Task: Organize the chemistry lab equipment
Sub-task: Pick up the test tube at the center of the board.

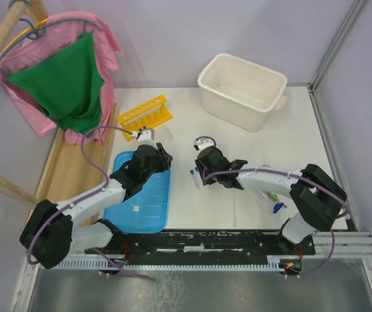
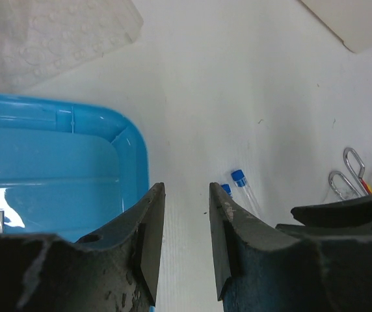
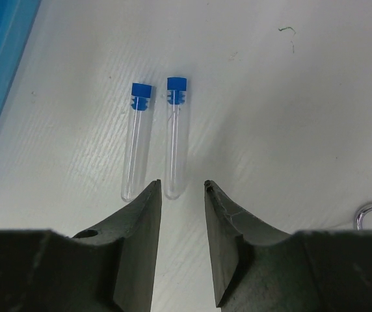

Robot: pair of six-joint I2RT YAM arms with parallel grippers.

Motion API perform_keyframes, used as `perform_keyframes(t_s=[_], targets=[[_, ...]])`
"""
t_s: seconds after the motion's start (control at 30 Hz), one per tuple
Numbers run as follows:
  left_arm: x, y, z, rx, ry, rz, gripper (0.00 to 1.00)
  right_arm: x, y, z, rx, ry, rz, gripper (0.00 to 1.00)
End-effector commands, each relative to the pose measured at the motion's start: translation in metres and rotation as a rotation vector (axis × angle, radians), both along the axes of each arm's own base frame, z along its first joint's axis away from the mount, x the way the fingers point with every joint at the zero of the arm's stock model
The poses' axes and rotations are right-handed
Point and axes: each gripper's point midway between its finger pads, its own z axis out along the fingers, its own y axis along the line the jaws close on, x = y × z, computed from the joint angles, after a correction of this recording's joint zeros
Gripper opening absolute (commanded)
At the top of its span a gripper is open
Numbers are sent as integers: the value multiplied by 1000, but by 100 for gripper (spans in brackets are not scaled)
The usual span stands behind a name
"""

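Two small clear blue-capped tubes (image 3: 175, 136) (image 3: 137, 140) lie side by side on the white table, caps pointing away from my right gripper. That gripper (image 3: 183, 185) is open just behind their rounded ends, and the right-hand tube's end sits level with the gap between the fingertips. From above, the tubes (image 1: 193, 177) lie beside the right gripper (image 1: 202, 172). My left gripper (image 2: 186, 188) is open and empty, hovering by the blue lid's corner, with the tubes (image 2: 241, 185) just beyond its right finger. The yellow tube rack (image 1: 146, 112) stands at the back. Metal tongs (image 2: 348, 175) lie to the right.
A flat blue lid (image 1: 140, 195) lies under my left arm. A large white tub (image 1: 241, 88) stands at the back right. Pink and green cloths (image 1: 66, 78) hang on a wooden frame at the left. A wooden rail (image 1: 69, 169) runs along the table's left edge.
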Motion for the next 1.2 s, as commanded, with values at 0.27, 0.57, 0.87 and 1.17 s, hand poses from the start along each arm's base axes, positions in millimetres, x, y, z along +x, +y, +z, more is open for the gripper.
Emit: perform_keyframes(t_s=[0.27, 0.57, 0.87, 1.17], targets=[[-23, -11, -9, -114, 73, -43, 40, 15, 21, -8, 27, 22, 21, 41], [-24, -11, -14, -115, 83, -46, 40, 14, 23, -22, 4, 60, 17, 30], [-22, -34, -3, -177, 91, -126, 41, 15, 5, -17, -24, 22, -46, 14], [-23, -75, 33, -373, 81, -250, 43, -5, 1, 39, 226, -171, 8, 16]])
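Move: The test tube for the right gripper lies some 4 cm below its fingers, its middle about 2 cm ahead and 2 cm left, cap pointing forward and a little left. The other tube lies roughly parallel, about 2 cm to the left of it; the scissors are some 15 cm right of the hand and 4 cm ahead, the blue tray's middle some 22 cm left and 3 cm back. From the left gripper the tube is about 10 cm right, 1 cm back and 11 cm down. Sink the right gripper about 3.5 cm, easing a little left, until its open fingers straddle the rounded lower end of the right-hand tube; pinch that end, then lift some 3 cm while drawing right and slightly back. Meanwhile bring the open left gripper about 4 cm right, 3 cm back and 2 cm down, turning it slightly clockwise and tipping its fingers down. ##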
